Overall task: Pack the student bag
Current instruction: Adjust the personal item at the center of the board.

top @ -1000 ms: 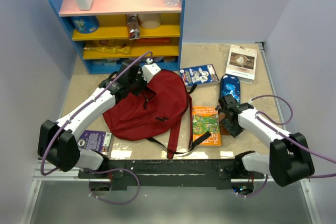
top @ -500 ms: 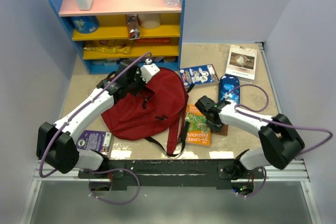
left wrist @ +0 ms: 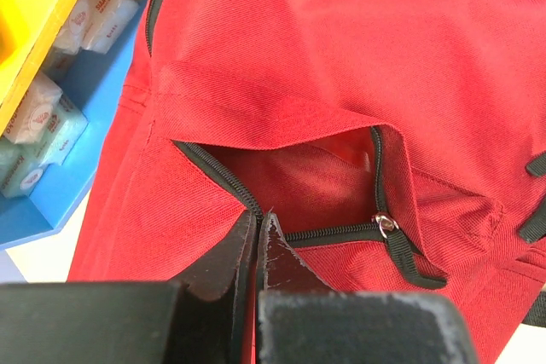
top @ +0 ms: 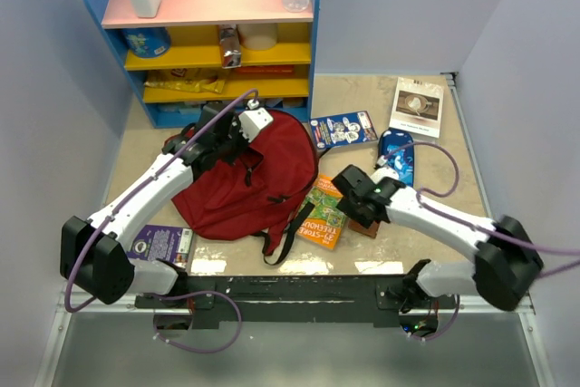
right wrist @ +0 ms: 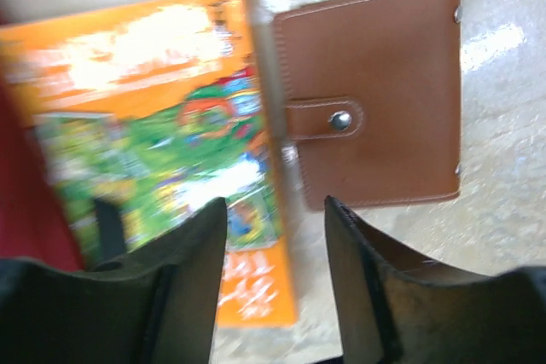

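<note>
The student bag (top: 272,174), a dark red backpack, lies left of the middle with its zipped mouth gaping (left wrist: 324,168). My left gripper (top: 237,130) (left wrist: 258,216) is shut on the near edge of that mouth, beside the zipper. An orange and green book (top: 320,217) (right wrist: 162,125) lies tilted against the bag's right side. My right gripper (top: 352,198) (right wrist: 275,210) hovers open over the book's right edge, with nothing between its fingers. A brown snap wallet (right wrist: 375,100) (top: 368,227) lies just right of the book.
A blue shelf unit (top: 208,43) with packets and bottles stands at the back left, close behind the bag. A blue pencil case (top: 397,153), a blue book (top: 344,129) and a white booklet (top: 418,106) lie at the back right. A purple book (top: 163,244) lies front left.
My right arm has swung left, and the orange book has slid and turned towards the bag. The right jaws closed and opened again. The bag shifted slightly left.
</note>
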`<state>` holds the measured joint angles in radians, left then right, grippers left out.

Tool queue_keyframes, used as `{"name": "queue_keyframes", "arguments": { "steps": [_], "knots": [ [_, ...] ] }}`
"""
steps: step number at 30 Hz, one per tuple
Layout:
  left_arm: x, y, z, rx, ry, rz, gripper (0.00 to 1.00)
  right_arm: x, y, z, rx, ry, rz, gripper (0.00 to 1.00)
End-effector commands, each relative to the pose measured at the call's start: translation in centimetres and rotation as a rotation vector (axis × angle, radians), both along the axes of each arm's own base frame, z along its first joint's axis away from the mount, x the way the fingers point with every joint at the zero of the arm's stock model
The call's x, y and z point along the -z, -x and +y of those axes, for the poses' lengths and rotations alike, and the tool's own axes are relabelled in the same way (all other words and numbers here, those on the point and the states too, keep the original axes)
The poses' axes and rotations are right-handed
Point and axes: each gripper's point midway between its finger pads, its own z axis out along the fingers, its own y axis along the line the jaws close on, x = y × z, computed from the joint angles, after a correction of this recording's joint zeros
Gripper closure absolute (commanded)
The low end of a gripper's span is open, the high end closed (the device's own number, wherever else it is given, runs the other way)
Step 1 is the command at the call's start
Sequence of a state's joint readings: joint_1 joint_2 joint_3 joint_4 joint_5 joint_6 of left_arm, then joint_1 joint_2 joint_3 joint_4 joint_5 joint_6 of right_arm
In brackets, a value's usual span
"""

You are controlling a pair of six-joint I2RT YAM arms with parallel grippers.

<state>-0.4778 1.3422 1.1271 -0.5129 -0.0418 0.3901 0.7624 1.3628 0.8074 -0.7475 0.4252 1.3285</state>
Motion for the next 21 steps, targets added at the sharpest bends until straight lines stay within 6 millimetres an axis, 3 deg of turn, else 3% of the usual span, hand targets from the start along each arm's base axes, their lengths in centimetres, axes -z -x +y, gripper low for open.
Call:
{"name": "queue_keyframes", "arguments": {
  "steps": [1,2,5,9,14,21],
  "knots": [
    [-4.2,-0.9,-0.7,0.024,0.054,-0.107,1.0,-2.7,0.4,-1.4,0.103,-0.097,-0.132,0.45],
    [-4.1,-0.9,-0.7,0.024,0.053,-0.105,1.0,-3.2,0.7,-1.9,0.122,-0.117,-0.156,0.34],
    [-4.0,-0.9,-0.8,0.025,0.052,-0.101,1.0,-2.1,1.6,-3.8,0.172,-0.075,-0.151,0.26],
    [-3.6,-0.9,-0.8,0.025,0.048,-0.093,1.0,-0.2,2.7,-6.4,0.272,0.083,-0.059,0.22],
    [-3.4,-0.8,-0.8,0.031,0.046,-0.082,1.0,0.3,1.9,-7.2,0.322,0.148,-0.05,0.21],
    [-3.1,-0.7,-0.6,0.036,0.033,-0.076,1.0,1.3,0.5,-8.0,0.373,0.101,-0.086,0.21]
  ]
}}
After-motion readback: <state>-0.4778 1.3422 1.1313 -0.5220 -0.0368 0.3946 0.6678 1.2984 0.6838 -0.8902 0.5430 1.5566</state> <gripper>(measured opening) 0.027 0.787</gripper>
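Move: The brown wallet lies some 5 cm to the right of the right hand and about 1 cm ahead, roughly 4 cm lower. The treehouse book's middle is about 5 cm to this hand's left and 3 cm ahead, also on the table; the blue pencil case is some 16 cm ahead and 12 cm to the right. From the left hand the wallet is about 33 cm right, 12 cm back and 17 cm down. The right hand first hops up about 3.5 cm, clear of the gap between the treehouse book and the wallet, while its half-open fingers spread wide. It then swings right across the wallet, some 7 cm in all and slightly back, sinking to about 2 cm below its starting height and turning roughly 20 degrees clockwise, so that one fingertip comes down on the wallet and the other stands past its right edge over bare table. ##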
